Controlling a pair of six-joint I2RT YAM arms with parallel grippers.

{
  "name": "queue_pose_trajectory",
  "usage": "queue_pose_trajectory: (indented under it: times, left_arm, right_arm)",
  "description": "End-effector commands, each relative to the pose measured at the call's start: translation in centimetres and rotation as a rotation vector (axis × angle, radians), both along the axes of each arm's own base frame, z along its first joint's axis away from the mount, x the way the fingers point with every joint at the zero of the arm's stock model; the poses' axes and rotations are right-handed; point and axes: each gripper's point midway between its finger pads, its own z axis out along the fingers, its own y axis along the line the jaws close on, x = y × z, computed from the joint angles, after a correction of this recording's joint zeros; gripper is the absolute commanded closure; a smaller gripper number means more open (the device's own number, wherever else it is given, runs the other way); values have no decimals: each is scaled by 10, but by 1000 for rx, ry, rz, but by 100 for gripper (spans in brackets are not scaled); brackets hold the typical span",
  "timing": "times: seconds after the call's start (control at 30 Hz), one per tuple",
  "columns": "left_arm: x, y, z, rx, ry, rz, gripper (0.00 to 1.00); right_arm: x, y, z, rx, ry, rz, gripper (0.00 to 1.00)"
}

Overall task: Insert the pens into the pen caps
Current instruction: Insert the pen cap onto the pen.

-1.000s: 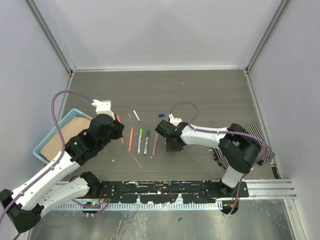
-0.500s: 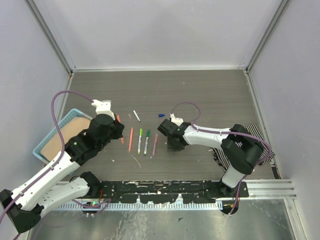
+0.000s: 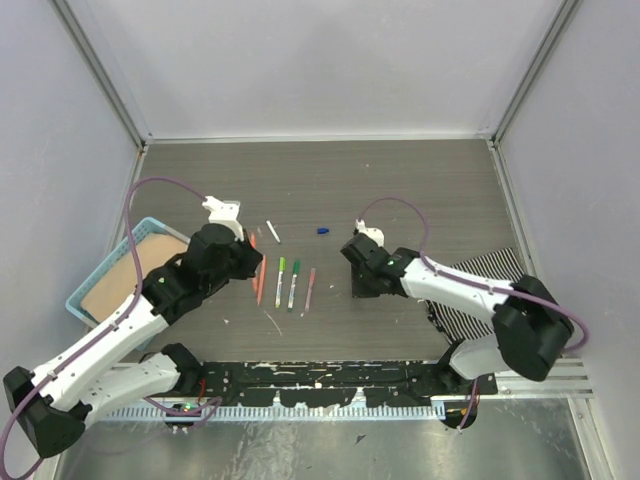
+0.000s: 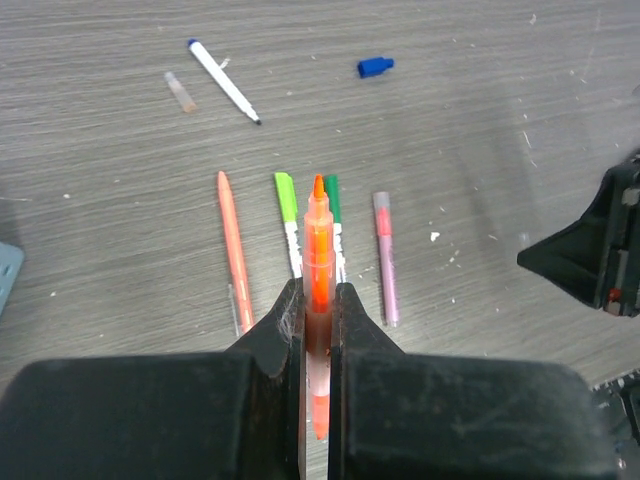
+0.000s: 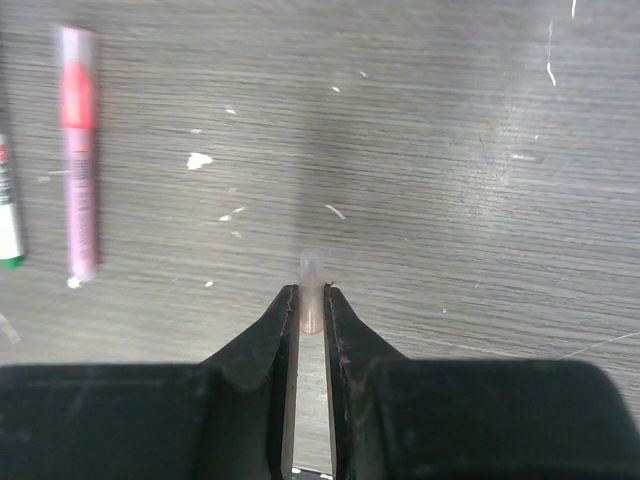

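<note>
My left gripper point(image 4: 318, 300) is shut on an orange pen point(image 4: 319, 235) whose tip points forward, held above the row of pens. On the table lie an all-orange pen point(image 4: 233, 245), a light green pen point(image 4: 288, 215), a dark green pen point(image 4: 333, 200) and a pink pen point(image 4: 384, 255). Farther off are a white pen with a blue end point(image 4: 222, 80), a clear cap point(image 4: 181, 92) and a blue cap point(image 4: 375, 67). My right gripper point(image 5: 311, 300) is shut on a small translucent pinkish cap point(image 5: 311, 275), to the right of the pink pen point(image 5: 77, 150).
A blue basket point(image 3: 88, 272) stands at the table's left edge beside my left arm. A striped cloth point(image 3: 492, 272) lies at the right under my right arm. A black rail point(image 3: 330, 378) runs along the near edge.
My right gripper closed on the small cap and has moved right, away from the pink pen. My left gripper has shifted a little right with the orange pen.
</note>
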Motion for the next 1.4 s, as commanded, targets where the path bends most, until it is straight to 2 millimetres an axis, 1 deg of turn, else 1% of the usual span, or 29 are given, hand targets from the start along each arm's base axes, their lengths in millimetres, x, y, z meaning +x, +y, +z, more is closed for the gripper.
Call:
queue_pose_trajectory:
  times: [0.0, 0.13, 0.3, 0.43, 0.53, 0.67, 0.87, 0.97, 1.07, 1.37]
  left_arm:
    - [1, -27, 10, -57, -16, -118, 100]
    - [-7, -49, 10, -82, -25, -195, 100]
    - [-26, -87, 10, -97, -38, -322, 100]
    - [-45, -114, 13, -118, -66, -425, 100]
    - [-56, -127, 15, -135, -82, -485, 100]
    - [-65, -138, 19, -165, -99, -547, 100]
    - [-71, -149, 18, -158, -95, -604, 100]
    - [-72, -152, 19, -161, -96, -612, 100]
    - [-73, -155, 21, -168, -97, -621, 100]
    - [-75, -160, 23, -171, -100, -635, 100]
  right_arm:
    - [20, 15, 47, 132, -185, 47, 99]
    - [29, 21, 82, 230, -299, 40, 99]
    - [37, 31, 118, 371, -398, 2, 99]
    - [34, 37, 146, 526, -472, -23, 99]
    - [31, 39, 167, 630, -518, -33, 99]
    - [27, 37, 196, 766, -591, -55, 99]
    - [19, 38, 239, 913, -683, -21, 99]
    - [14, 39, 250, 947, -701, 5, 99]
    - [11, 40, 255, 965, -706, 24, 99]
    - [4, 48, 254, 995, -693, 81, 99]
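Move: Off to the left hand's right, about 25 cm away, 2 cm back and 15 cm lower, the clear cap sits in the right hand's closed fingers. From the right hand, the orange pen held by the left lies some 25 cm left, 2 cm ahead and 15 cm higher. On the table, about 4 cm below the right hand, lie the pink pen, roughly 15 cm left and 2 cm ahead, and the dark green pen, 19 cm left and 4 cm ahead. Climbing some 23 cm off the table with a small drift left, the right hand keeps hold of the clear cap and swings its fingers from steeply down to about level, pointing forward and left. The left hand, still gripping the orange pen, sweeps about 15 cm right and half as far back, passing over the table pens and turning clockwise some 35 degrees, so pen and cap close on each other. Both grips stay shut. ##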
